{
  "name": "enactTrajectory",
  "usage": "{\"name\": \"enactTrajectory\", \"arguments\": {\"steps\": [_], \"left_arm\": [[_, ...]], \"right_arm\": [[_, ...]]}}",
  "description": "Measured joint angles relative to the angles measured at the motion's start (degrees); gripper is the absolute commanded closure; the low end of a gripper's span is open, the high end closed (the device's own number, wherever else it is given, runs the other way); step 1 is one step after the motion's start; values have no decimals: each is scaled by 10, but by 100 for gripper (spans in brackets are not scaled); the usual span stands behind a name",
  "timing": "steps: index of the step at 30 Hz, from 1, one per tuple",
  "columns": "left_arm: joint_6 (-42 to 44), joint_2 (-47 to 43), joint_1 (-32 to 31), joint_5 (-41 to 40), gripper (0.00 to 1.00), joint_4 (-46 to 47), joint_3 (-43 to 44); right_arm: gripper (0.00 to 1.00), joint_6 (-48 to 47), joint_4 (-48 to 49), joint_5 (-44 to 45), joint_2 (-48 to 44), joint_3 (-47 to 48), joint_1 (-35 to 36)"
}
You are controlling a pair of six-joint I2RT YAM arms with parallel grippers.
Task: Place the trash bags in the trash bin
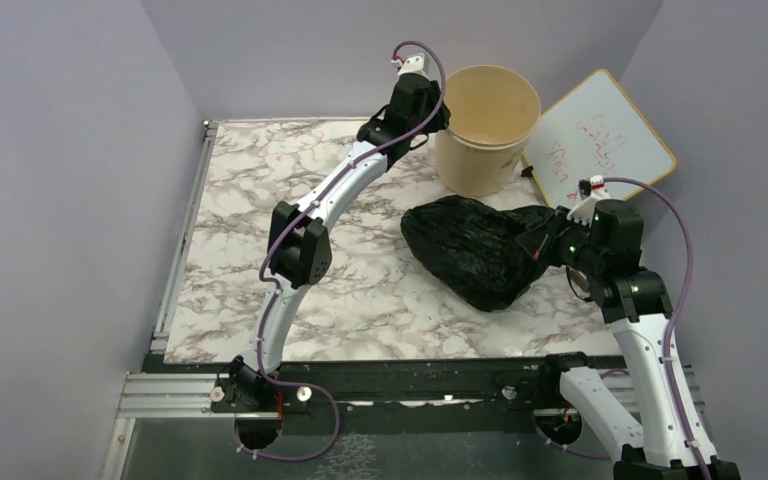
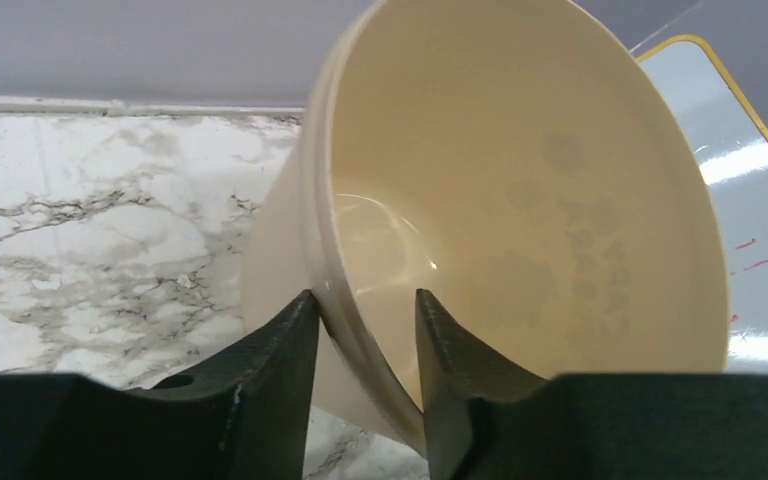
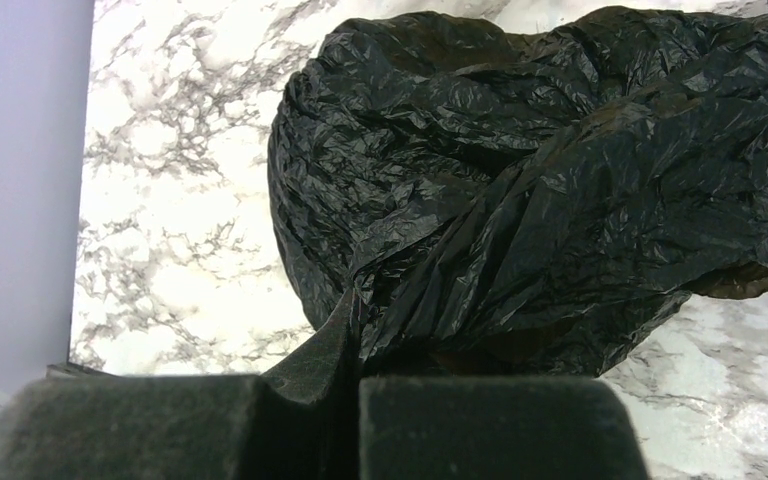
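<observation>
The trash bin [image 1: 487, 132] is a round beige tub standing at the back of the marble table, empty inside. My left gripper [image 1: 434, 122] straddles its left rim, one finger on the outer wall and one inside, closing on the rim; the left wrist view shows the gripper [image 2: 365, 310] and the bin [image 2: 520, 180] close up. The trash bag [image 1: 475, 250] is a crinkly black heap lying in front of the bin. My right gripper [image 1: 542, 244] is shut on the bag's right edge. In the right wrist view the gripper [image 3: 360, 322] pinches gathered plastic of the bag [image 3: 530, 170].
A whiteboard with a yellow frame and red writing [image 1: 600, 135] leans against the right wall just right of the bin; it also shows in the left wrist view [image 2: 755, 200]. Grey walls close in the table on the left, back and right.
</observation>
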Motion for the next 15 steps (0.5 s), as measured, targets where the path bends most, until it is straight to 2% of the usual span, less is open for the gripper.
{"name": "enactTrajectory", "arguments": {"steps": [12,15], "left_arm": [[9,0,4,-13,86,-35,-19],[21,-1,4,-18,96,-51,-24]], "right_arm": [[99,-5,-12,2,-8,0,0],[100,-5,-12,2,-8,0,0]]}}
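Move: The left gripper, fingers still half open, already straddles the near-left rim of the trash bin; the bin's middle lies about 9 cm to its right, 3 cm ahead and 12 cm below. The black trash bag is some 16 cm back, 10 cm right and 18 cm below it; the whiteboard stands roughly 30 cm right and level with it fore and aft. From the right gripper, the bin is about 25 cm ahead, 9 cm left and 10 cm lower. Close the left gripper on the bin's near-left rim, one finger inside the wall and one outside, until the wall is pinched. Hold the place at first, then take the rim down about 4 cm and some 2 cm left while still closing, letting the wrist tip a little, 5 degrees or so. Keep the right gripper nearly still, shut on the bag. ##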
